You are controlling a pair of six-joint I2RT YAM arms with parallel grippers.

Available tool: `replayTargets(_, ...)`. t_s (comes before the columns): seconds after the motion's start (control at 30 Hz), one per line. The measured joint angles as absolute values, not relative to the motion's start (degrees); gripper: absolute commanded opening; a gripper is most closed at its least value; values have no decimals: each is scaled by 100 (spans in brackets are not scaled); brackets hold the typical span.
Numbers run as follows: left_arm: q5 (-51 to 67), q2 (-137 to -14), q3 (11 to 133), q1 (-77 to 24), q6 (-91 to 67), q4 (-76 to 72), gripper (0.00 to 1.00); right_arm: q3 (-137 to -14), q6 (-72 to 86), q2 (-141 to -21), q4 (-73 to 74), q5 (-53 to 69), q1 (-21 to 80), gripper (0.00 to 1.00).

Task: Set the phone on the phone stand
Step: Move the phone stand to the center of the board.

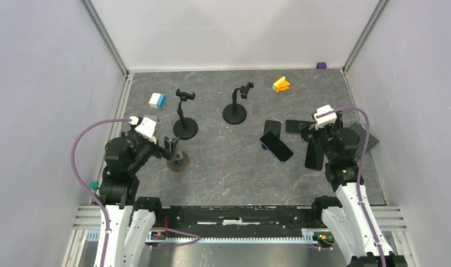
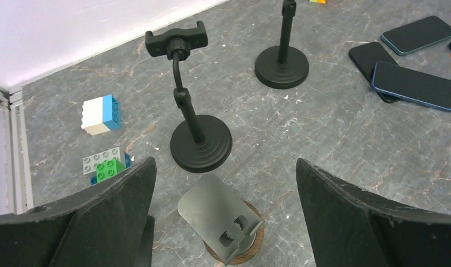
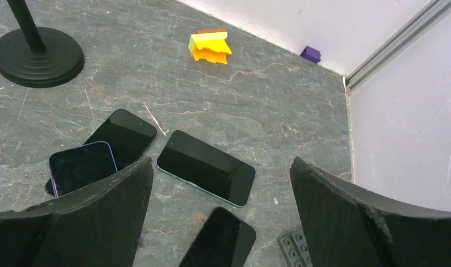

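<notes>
Several phones lie flat on the right of the table: a blue-edged phone (image 1: 276, 147) (image 3: 81, 167) resting on a black one (image 1: 272, 127), another dark phone (image 1: 297, 126) (image 3: 206, 175), and one nearest my right arm (image 1: 315, 154) (image 3: 218, 240). My right gripper (image 1: 317, 139) (image 3: 221, 164) hovers open over those last two, holding nothing. A metal-plate phone stand on a round wooden base (image 1: 178, 162) (image 2: 226, 219) sits just below my open, empty left gripper (image 1: 168, 146) (image 2: 224, 167). Two black clamp stands (image 1: 184, 114) (image 2: 192, 111) (image 1: 235, 104) (image 2: 282, 55) rise behind it.
A white-and-blue block (image 1: 157, 100) (image 2: 101, 114) and green-and-grey bricks (image 2: 105, 165) lie at the left. A yellow-orange block (image 1: 281, 84) (image 3: 210, 46) and a small purple block (image 1: 321, 65) (image 3: 311, 54) sit by the back wall. A grey studded plate (image 3: 294, 248) lies at the right.
</notes>
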State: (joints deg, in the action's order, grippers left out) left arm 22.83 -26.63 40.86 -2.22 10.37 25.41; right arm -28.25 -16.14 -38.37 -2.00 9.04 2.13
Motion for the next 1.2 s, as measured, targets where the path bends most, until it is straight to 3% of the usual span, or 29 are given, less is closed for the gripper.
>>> replayTargets(0.57, 2755, -2768, 4018, -222, 1164, 2665, 100, -2827, -1986, -3887, -108, 1848, 292, 98)
replayTargets(0.87, 3155, -4049, 4635, -360, 1216, 2727, 99, -2987, -2045, -4646, -119, 1962, 762, 97)
replayTargets(1.13, 2185, -6082, 6265, -2506, 2244, 2825, 98, -2932, -2237, -4657, -148, 2174, 854, 98)
replayTargets(1.2, 2110, -6657, 6630, -2696, 2519, 2768, 93, -2917, -2272, -4613, -148, 2193, 854, 97)
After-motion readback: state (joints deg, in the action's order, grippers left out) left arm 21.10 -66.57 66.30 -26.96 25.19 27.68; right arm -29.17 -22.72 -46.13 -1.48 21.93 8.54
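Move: The middle phone stand is about 33 cm ahead of the left hand and 27 cm to its right, its middle some 17 cm below. The taller left stand is 24 cm straight ahead, the grey stand only 5 cm ahead. From the right hand, the blue-edged phone lies about 8 cm ahead, 7 cm left and 20 cm down; the green-edged phone is 18 cm ahead, 6 cm right; the middle stand is 29 cm ahead, 26 cm left. Towards the middle phone stand, still touching nothing, the left hand first eases down a little, then sweeps fast to the right about 13 cm and forward 7, turning some 30 degrees clockwise and rolling its left side up. The right hand shifts 7 cm left and sinks 3 towards the blue-edged phone, swinging about 20 degrees counter-clockwise. Both grippers stay wide open. ##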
